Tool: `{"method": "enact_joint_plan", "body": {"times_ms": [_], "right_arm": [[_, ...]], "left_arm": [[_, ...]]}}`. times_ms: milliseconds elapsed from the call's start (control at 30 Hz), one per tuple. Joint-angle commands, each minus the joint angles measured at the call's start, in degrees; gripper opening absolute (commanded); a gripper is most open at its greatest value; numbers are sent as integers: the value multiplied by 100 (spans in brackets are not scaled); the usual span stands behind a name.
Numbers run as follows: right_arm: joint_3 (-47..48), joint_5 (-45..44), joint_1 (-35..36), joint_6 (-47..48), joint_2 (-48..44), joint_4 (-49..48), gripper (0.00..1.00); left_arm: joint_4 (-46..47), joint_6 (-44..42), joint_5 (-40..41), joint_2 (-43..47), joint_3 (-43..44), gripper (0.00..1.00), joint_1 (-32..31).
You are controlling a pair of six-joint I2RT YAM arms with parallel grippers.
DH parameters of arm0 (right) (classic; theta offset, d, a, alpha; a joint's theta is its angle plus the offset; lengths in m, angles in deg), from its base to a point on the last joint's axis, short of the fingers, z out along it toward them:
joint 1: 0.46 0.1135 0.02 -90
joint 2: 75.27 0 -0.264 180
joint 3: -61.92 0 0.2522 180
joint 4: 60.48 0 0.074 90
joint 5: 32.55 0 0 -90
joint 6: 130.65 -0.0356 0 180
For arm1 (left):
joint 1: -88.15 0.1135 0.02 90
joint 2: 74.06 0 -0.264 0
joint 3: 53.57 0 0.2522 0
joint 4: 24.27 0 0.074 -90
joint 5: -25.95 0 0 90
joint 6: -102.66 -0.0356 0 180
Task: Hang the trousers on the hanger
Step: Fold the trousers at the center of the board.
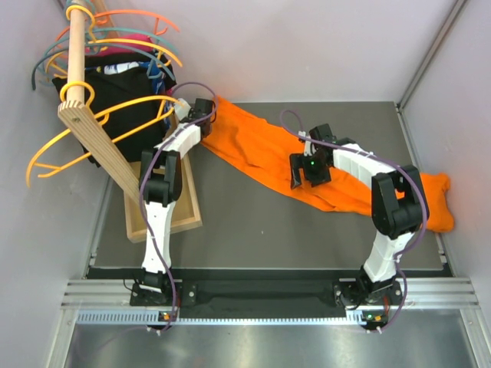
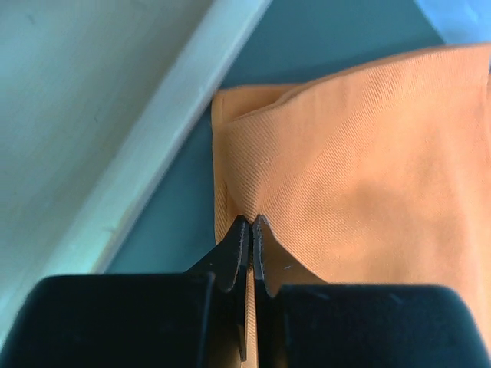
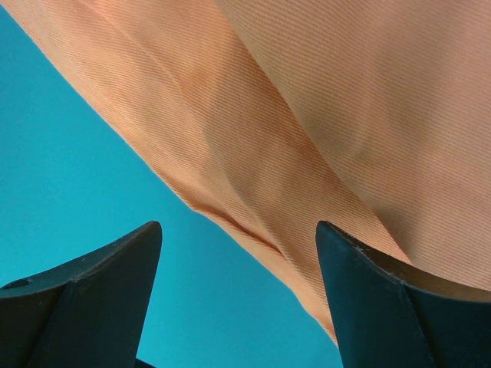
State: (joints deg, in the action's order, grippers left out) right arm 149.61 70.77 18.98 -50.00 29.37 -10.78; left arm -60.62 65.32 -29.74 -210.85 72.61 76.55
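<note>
The bright orange trousers (image 1: 261, 149) lie stretched across the dark mat, from the back left to the right wall. My left gripper (image 1: 209, 115) is at their back-left end. In the left wrist view it (image 2: 252, 224) is shut on a raised fold of the trousers (image 2: 368, 169). My right gripper (image 1: 307, 176) hovers over the middle of the trousers. In the right wrist view it (image 3: 239, 230) is open, and the near edge of the trousers (image 3: 322, 115) runs between its fingers. The amber-yellow hanger (image 1: 130, 103) hangs from the wooden rack at the left, just left of my left gripper.
A wooden rack (image 1: 77, 54) leans at the far left on a wooden tray base (image 1: 188, 211). It carries black garments (image 1: 123, 84) and coral and teal hangers (image 1: 149, 23). Walls close in on the left, back and right. A pale ledge (image 2: 153, 146) edges the mat.
</note>
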Motion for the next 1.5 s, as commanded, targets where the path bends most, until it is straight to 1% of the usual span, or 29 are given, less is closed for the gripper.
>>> {"method": "enact_joint_plan", "body": {"times_ms": [0,33,67,133,233,333,467,567,667,867,900,1000,1033,1100,1200,1333,1467], "right_arm": [[-1,-189,121,161,-304,79,82],[-10,-250,121,187,-313,79,82],[-28,-312,121,240,-313,106,82],[-54,-436,121,275,-313,158,82],[-124,-541,121,267,-365,176,82],[-282,-602,130,223,-471,194,82],[-598,-778,121,126,-611,220,79],[-861,-909,121,73,-795,203,76],[-1064,-1024,121,47,-1024,203,75],[-1293,-1367,112,-321,-1507,290,69],[-1320,-1567,121,-366,-1630,308,67],[-1443,-1744,121,-515,-1780,387,65],[-1478,-1797,121,-568,-1798,431,64],[-1618,-1938,113,-700,-1833,440,57],[-1742,-2105,69,-876,-1833,378,53],[-1768,-2334,16,-929,-1737,290,50],[-1672,-2483,-11,-859,-1701,281,50]], "left_arm": [[667,-546,647,425,105,0,70],[912,-669,822,451,87,0,70],[992,-879,884,452,87,0,70],[1037,-1012,1112,382,262,0,70],[1116,-1127,974,154,464,0,96],[1081,-1057,867,-66,632,0,122],[1196,-1004,666,-303,693,0,184],[976,-969,674,-444,966,0,245],[905,-907,648,-445,931,0,280],[888,-846,490,-366,685,0,272],[888,-837,463,-348,606,0,272],[844,-819,454,-348,579,0,272],[835,-819,454,-339,562,0,272],[835,-810,454,-322,553,0,272],[818,-749,384,-313,544,0,272],[765,-652,322,-304,544,0,272],[721,-635,322,-287,544,0,281]]}}
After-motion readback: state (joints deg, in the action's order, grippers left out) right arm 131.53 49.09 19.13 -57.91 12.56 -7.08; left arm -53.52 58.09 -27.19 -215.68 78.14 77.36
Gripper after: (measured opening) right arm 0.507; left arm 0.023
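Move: The left hand already pinches the left end of the trousers; the spot for it is about 4 cm ahead and 1 cm left, some 2 cm lower, with the rack's wooden rim roughly 5 cm to this hand's left, level with it. For the open right hand, the trousers' near edge lies about 8 cm back, 8 cm right and 3 cm below; the trousers' right end is some 41 cm right and 7 cm back. Keeping its pinch on the cloth, the left hand lifts it about 5 cm while carrying it forward, then lowers it almost all the way, ending some 4 cm farther out beside the rack's rim. The right hand slides right and back over the trousers, about 11 cm in all, to their near edge, rolling its right side up towards the fingers hanging straight and turning some 15 degrees clockwise as its fingers close to about half open. ##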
